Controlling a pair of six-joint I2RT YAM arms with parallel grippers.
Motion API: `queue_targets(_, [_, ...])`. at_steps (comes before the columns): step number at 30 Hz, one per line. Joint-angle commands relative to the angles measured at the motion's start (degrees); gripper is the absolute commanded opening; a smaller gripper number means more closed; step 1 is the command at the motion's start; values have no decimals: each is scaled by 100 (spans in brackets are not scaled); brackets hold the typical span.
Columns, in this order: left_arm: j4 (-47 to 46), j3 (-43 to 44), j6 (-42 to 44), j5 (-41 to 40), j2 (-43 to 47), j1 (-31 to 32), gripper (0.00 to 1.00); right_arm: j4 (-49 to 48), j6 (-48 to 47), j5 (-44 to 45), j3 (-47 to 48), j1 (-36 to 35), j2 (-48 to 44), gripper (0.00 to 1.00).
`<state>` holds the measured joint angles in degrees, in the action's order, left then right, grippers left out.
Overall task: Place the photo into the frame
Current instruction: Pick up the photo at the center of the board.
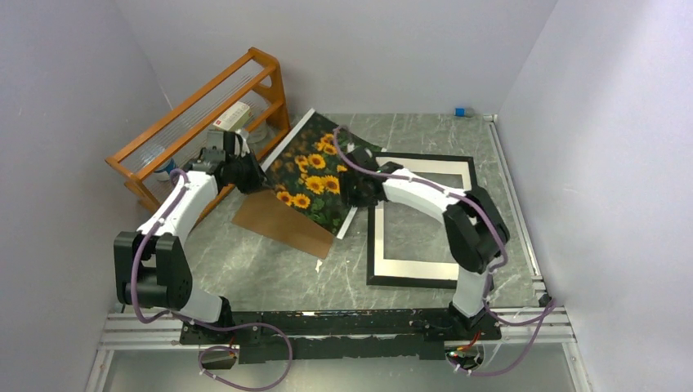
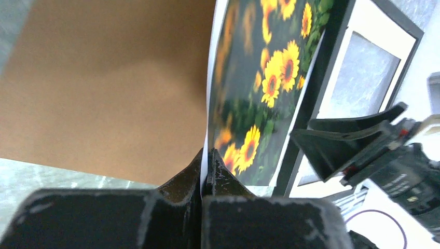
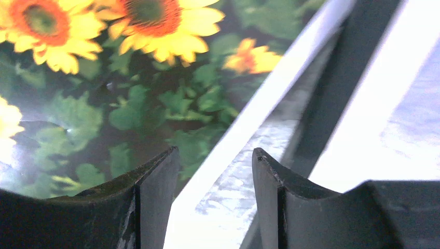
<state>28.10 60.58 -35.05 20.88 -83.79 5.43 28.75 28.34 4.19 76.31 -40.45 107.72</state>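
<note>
The photo [image 1: 315,171] of yellow sunflowers on dark green is lifted at a tilt over the brown backing board [image 1: 286,224]. My left gripper [image 1: 261,177] is shut on its left edge; in the left wrist view the thin white sheet sits pinched between the fingertips [image 2: 204,165], with the photo [image 2: 259,88] stretching away. My right gripper [image 1: 353,192] hangs at the photo's right edge, open [image 3: 215,166]. The photo's [image 3: 129,78] white edge strip passes between its fingers without being pinched. The black frame [image 1: 413,281] lies flat to the right, its border [image 3: 342,78] just beyond the right finger.
A white mat [image 1: 425,166] lies inside the frame. An orange wooden rack [image 1: 204,106] with a white box stands at the back left, close behind the left arm. Grey walls close in on both sides. A small blue item [image 1: 460,111] sits at the far edge.
</note>
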Motion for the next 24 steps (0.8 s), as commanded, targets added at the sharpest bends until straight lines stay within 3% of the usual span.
queue_targets(1, [1168,1103,1282,-419,113,-16,3,-52,455,257,170,546,-890,58])
queue_targets(10, [1877,2507,2423,-388,443,-16,3,370,531,977,-231,2414,-1755,71])
queue_targets(16, [1842,3219,2467,-826,624,-16,3,573,673,1417,-691,3522,-2095,86])
queue_targets(24, [1288,3609,2286,-1487,649,-16,2,559,1104,1455,-1675,4696,-2354,89])
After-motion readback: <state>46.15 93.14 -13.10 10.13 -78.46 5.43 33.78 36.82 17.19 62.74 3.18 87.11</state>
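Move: My left hand already pinches the photo's left-hand corner; the photo's middle lies about 8 cm ahead of it, 13 cm to its right and 8 cm lower. The brown board beneath has its middle some 7 cm ahead, 8 cm right, 13 cm below. From my open right hand, the photo's middle is about 8 cm ahead, 7 cm left and slightly lower, the frame's middle some 20 cm right, 1 cm back and 4 cm below. I keep the pinch and raise my left hand about 20 cm, nearly straight up with a slight drift left, tipping its fingers outward and pulling the photo's corner up from the board. My right hand leaves the photo's right edge, arcs up across the frame and sinks again beyond its right side, some 33 cm to the right, turning clockwise and opening wider. ##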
